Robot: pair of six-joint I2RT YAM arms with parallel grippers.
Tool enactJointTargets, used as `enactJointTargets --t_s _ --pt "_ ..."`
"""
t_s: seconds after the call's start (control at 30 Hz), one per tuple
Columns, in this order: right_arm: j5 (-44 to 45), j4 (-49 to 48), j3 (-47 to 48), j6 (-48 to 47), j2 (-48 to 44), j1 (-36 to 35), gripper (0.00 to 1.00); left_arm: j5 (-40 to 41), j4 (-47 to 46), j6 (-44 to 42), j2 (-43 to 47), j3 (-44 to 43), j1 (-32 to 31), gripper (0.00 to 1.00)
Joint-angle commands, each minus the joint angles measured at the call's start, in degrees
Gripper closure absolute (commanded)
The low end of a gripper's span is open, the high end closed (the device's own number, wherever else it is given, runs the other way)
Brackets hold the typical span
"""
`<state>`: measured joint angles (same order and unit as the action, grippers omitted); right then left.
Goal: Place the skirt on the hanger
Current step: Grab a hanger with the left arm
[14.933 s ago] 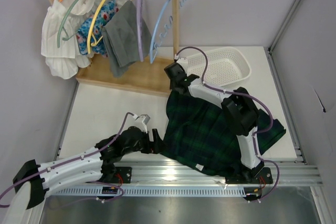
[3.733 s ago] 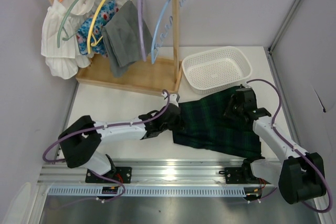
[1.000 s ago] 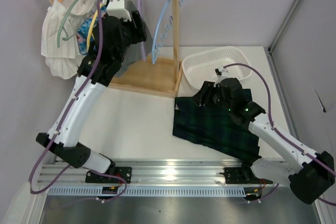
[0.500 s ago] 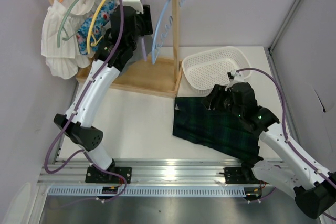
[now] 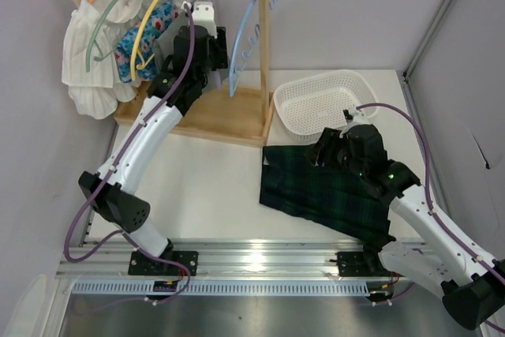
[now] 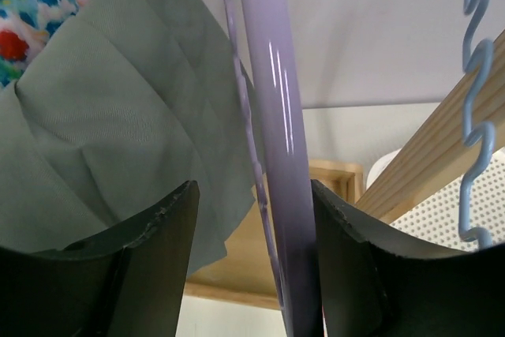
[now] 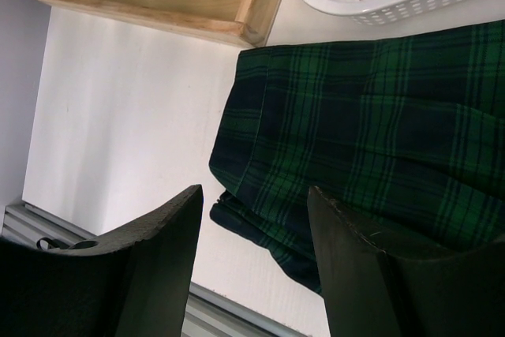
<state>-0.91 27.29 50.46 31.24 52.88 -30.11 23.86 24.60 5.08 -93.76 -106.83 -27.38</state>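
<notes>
The skirt (image 5: 323, 191), dark green plaid, lies flat on the table in front of the basket; the right wrist view shows it too (image 7: 371, 140). My right gripper (image 5: 319, 151) hovers above it, open (image 7: 254, 191) and holding nothing. A purple hanger (image 5: 211, 5) hangs on the wooden rack. My left gripper (image 5: 213, 57) is raised to it. In the left wrist view the purple hanger (image 6: 272, 116) runs down between the open fingers (image 6: 254, 191), close to the right fingertip, with a gap on the left side.
The wooden rack (image 5: 263, 37) also carries a blue hanger (image 5: 241, 45), a grey cloth (image 6: 102, 116), a floral garment (image 5: 126, 49) and a white garment (image 5: 87, 53) on yellow, green and orange hangers. A white basket (image 5: 357, 83) stands at the back right.
My left gripper has come up around the purple hanger. The right gripper has drifted a little right above the skirt. The skirt has been moved.
</notes>
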Motion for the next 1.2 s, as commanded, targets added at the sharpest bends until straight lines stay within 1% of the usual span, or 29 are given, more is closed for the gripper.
enactJointTargets --t_s 0.0,0.07,0.17,0.2,0.27,0.3,0.33,0.37,0.43,0.73,1.0,1.07,1.17 --pt "-0.15 -0.39 -0.27 -0.48 -0.15 0.49 0.38 0.40 -3.33 0.54 5.24 1.70 0.92 0.39" --pt "-0.41 -0.66 -0.27 -0.48 0.29 0.58 0.38 0.31 -4.55 0.37 5.95 3.37 1.36 0.40" --pt "-0.85 -1.18 -0.45 -0.31 0.47 0.58 0.38 0.23 -7.27 -0.60 7.27 5.31 1.45 0.55" --pt "-0.94 -1.36 -0.53 -0.13 0.55 0.66 0.38 0.14 -7.63 -0.69 7.44 5.57 1.45 0.62" --pt "-1.11 -1.54 -0.62 -0.13 0.73 0.66 0.38 0.23 -8.86 -1.21 8.15 5.84 1.45 0.63" --pt "-1.11 -1.54 -0.71 -0.13 0.73 0.66 0.38 0.14 -9.39 -1.56 8.32 6.19 1.54 0.68" --pt "-1.11 -1.45 -0.80 -0.13 0.82 0.75 0.38 0.14 -9.92 -1.83 8.93 6.37 1.54 0.75" --pt "-1.11 -1.45 -0.89 -0.13 0.82 0.75 0.38 0.14 -10.36 -2.09 9.20 6.54 1.62 0.87" --pt "-1.11 -1.45 -1.06 0.04 0.82 0.75 0.38 0.57 -11.06 -2.70 9.56 6.28 1.62 1.00" --pt "-1.38 -2.41 -1.50 0.66 0.91 0.75 0.38 -1.00 -8.44 -4.55 9.99 1.36 2.06 1.00" --pt "-2.08 -3.47 -2.20 1.10 1.52 0.84 0.38 -5.66 -3.34 -3.59 14.82 0.83 2.15 1.00" --pt "-2.52 -3.38 -2.03 1.36 1.96 0.84 0.38 -6.80 0.43 -2.80 15.53 0.04 2.15 1.00" --pt "-2.61 -3.38 -2.29 1.71 1.35 0.84 0.38 -6.46 5.96 -1.49 16.76 -0.14 2.15 1.00"
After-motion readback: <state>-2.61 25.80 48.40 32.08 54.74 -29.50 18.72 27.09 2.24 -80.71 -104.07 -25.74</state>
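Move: The purple hanger's near arm already runs between the left hand's open fingers, its middle about 8 cm straight ahead and 4 cm higher. From this hand, the blue hanger is some 8 cm ahead and 8 cm right; the grey cloth hangs about 5 cm ahead, 7 cm left and 6 cm below. The purple hanger is roughly 28 cm ahead of the right hand, 26 cm left and 20 cm above. The left fingers shut on the purple hanger's near arm and pinch it, the hand easing back and left and, after a small dip, rising as they close. Keeping the grip, it then draws the hanger back towards the robot and up, about 6 cm each way in all and some 3 cm left, with the fingertips tilted up a little. ##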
